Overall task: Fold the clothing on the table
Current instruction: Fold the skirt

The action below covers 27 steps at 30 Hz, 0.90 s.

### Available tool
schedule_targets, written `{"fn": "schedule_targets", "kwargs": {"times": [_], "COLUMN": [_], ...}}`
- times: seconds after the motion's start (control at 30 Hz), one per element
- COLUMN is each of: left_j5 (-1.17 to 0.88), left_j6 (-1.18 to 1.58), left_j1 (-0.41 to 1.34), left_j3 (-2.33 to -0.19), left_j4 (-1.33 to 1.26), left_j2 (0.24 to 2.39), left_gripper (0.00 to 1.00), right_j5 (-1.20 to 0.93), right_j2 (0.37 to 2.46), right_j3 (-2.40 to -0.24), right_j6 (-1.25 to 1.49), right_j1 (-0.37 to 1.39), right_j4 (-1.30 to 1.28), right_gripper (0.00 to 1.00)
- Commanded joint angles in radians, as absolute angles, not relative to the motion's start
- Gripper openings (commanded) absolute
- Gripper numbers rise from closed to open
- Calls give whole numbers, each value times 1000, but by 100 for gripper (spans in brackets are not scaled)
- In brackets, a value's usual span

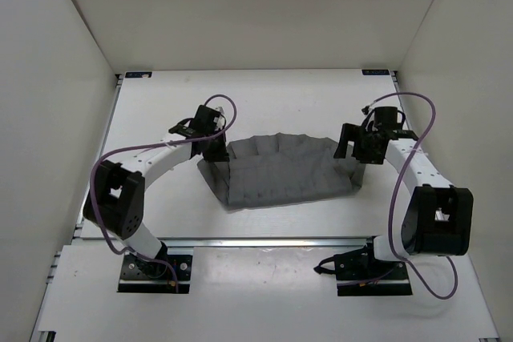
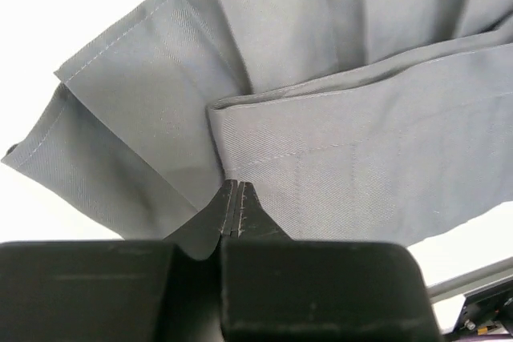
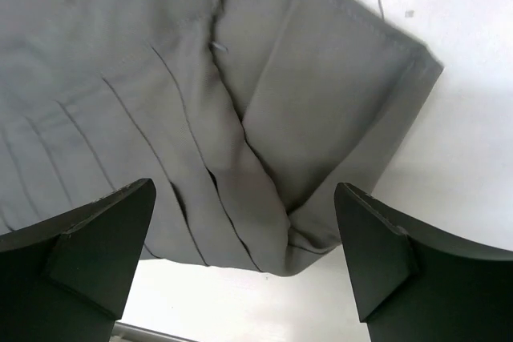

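The clothing (image 1: 280,170) is a grey pleated garment lying in the middle of the table (image 1: 288,94), with a layer folded over itself. My left gripper (image 1: 215,152) is at its left end. In the left wrist view the left gripper (image 2: 239,186) is shut, its tips empty above the corner of the upper folded layer of the clothing (image 2: 361,142). My right gripper (image 1: 350,150) hangs over the right end. In the right wrist view the right gripper (image 3: 244,190) stands wide open, with the crumpled corner of the clothing (image 3: 160,62) lying loose below, touching neither finger.
White walls (image 1: 56,78) close in the table on the left, right and back. A metal rail (image 1: 264,240) runs along the near edge, with both arm bases (image 1: 156,270) on its near side. Bare tabletop (image 3: 473,134) lies right of the garment.
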State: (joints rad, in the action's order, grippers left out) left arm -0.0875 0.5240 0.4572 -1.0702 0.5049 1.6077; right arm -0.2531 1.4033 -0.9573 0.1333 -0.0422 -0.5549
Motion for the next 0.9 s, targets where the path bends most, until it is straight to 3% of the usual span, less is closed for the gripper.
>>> {"fn": "schedule_targets", "kwargs": {"times": [0.0, 0.33, 0.53, 0.7, 0.8, 0.87], "left_j5": [-46, -46, -58, -49, -51, -54], "left_j6": [528, 552, 543, 531, 526, 534], "left_j1": [488, 523, 515, 517, 518, 522], "left_j3": [-1045, -962, -969, -983, -983, -982], "left_j4": [514, 443, 436, 440, 445, 431], "left_j2": [1545, 1583, 1624, 1667, 1690, 1695], "left_gripper": [0, 0, 0, 0, 0, 0], "right_j5": [-202, -83, -117, -124, -132, -137], "right_j2": [1393, 1534, 1572, 1634, 1660, 1661], "right_j3": [-937, -920, -885, -903, -905, -910], "right_j6": [98, 94, 110, 101, 101, 101], "right_j1": [-34, -29, -28, -20, -14, -14], "right_j4": [-545, -572, -537, -529, -515, -505], "right_gripper": [92, 92, 92, 71, 53, 35]}}
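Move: The right hand, open, hangs over the skirt's bunched right end: the crease it goes for is about 8 cm below, 2 cm back and 2 cm to its right. The skirt's outer right corner is 5 cm right and 1 cm ahead, its near right corner 9 cm back and 1 cm right. The shut left hand has the left flap roughly 7 cm below and 4 cm back; the upper panel's far left corner is level ahead, 3 cm right. Downward with both hands: the right sinks nearly 8 cm, easing a little back and right and tipping about 15 degrees steeper, wide open until low, then closes to under half open around the bunched crease. The left, fingers kept shut, draws back some 4 cm and descends 6 cm, setting its tips on the flap just left of the folded panel's edge. ##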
